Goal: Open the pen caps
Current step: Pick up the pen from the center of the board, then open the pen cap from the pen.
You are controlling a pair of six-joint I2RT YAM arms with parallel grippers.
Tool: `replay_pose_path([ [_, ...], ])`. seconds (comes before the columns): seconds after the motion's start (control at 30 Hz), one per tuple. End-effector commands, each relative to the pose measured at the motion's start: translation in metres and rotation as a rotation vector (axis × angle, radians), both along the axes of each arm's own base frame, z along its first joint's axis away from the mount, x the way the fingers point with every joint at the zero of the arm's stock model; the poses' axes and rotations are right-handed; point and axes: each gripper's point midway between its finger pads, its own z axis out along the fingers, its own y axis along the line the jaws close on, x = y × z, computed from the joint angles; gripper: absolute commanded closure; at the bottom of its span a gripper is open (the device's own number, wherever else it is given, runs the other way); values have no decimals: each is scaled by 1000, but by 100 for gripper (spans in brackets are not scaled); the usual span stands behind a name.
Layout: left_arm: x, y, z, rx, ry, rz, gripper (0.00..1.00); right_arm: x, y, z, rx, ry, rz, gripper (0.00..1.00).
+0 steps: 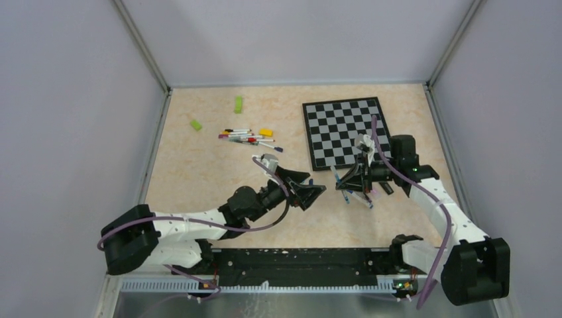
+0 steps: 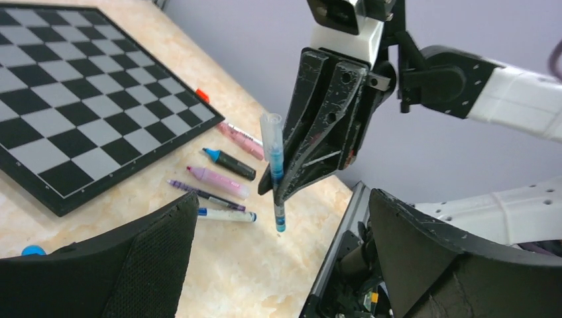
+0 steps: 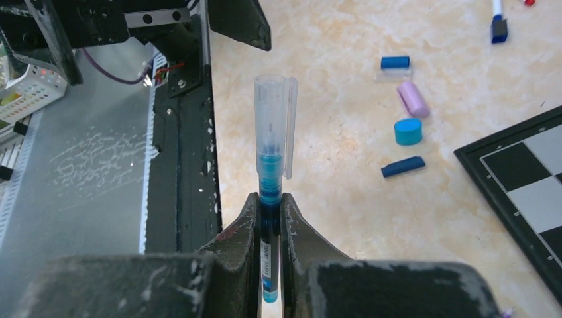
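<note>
My right gripper (image 3: 268, 200) is shut on a blue pen (image 3: 268, 225) and holds it upright above the table. A clear pen cap (image 3: 273, 119) sits on the pen's top end. In the left wrist view the same pen (image 2: 276, 172) hangs in the right gripper (image 2: 279, 191), straight ahead of my left gripper (image 2: 283, 207). The left gripper stands wide open and holds nothing. Seen from above, the left gripper (image 1: 314, 192) is just left of the right gripper (image 1: 351, 182). Loose pen caps lie on the table: blue (image 3: 395, 62), pink (image 3: 414, 99), cyan (image 3: 408, 131) and dark blue (image 3: 403, 166).
A chessboard (image 1: 344, 129) lies at the back right. Several pens (image 2: 219, 182) lie by its near edge below the right gripper. A heap of pens (image 1: 245, 137) sits mid-table, with a yellow block (image 1: 266, 132) and two green blocks (image 1: 238, 104) (image 1: 196, 124) nearby. The black rail (image 3: 182, 132) runs along the table's near edge.
</note>
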Motion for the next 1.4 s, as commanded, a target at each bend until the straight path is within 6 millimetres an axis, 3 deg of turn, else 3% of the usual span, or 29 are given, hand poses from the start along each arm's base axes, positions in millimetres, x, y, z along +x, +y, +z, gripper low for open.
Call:
replay_pose_path([
  [0.0, 14, -20, 9, -21, 49, 10, 1, -4, 0, -5, -20, -22, 30, 100],
  [0.13, 29, -40, 9, -54, 134, 36, 6, 0, 0, -9, -30, 0, 12, 100],
  [0.27, 45, -55, -3, -39, 244, 80, 8, 2, 0, -13, -34, 13, 1, 100],
  [0.5, 69, -60, -27, 47, 409, 222, 17, 8, 0, -16, -42, 25, -28, 100],
  [0.7, 76, -68, -49, 139, 556, 304, 32, 12, -1, -18, -50, 43, -58, 100],
  [1.07, 78, -82, -48, 175, 568, 329, 59, 19, 0, -25, -77, 63, -96, 100],
  [1.23, 77, -88, -49, 206, 576, 323, 78, 20, 2, -27, -89, 64, -98, 100],
  [1.37, 75, -89, -50, 225, 572, 319, 100, 22, 2, -29, -100, 69, -108, 100],
])
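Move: Ahead of the open left hand, about 5 cm forward, 8 cm to its right and 3 cm below, is the clear cap of the light-blue pen; the right hand holds that pen, with the cap roughly 4 cm above its grip, 2 cm forward and 1 cm left. On the table some 18 cm below the left hand lie a dark blue cap 5 cm ahead, a turquoise cap 7 cm ahead and 3 cm left, and the blue-white marker 1 cm ahead and 16 cm right. Swinging right and forward about 8 cm each way and sinking some 6 cm, the left hand reaches the pen's cap, its fingers tipping down some 30 degrees and turning counter-clockwise as they narrow and finally pinch the cap. The right hand keeps its grip on the barrel and eases down about 3.5 cm and slightly forward. ##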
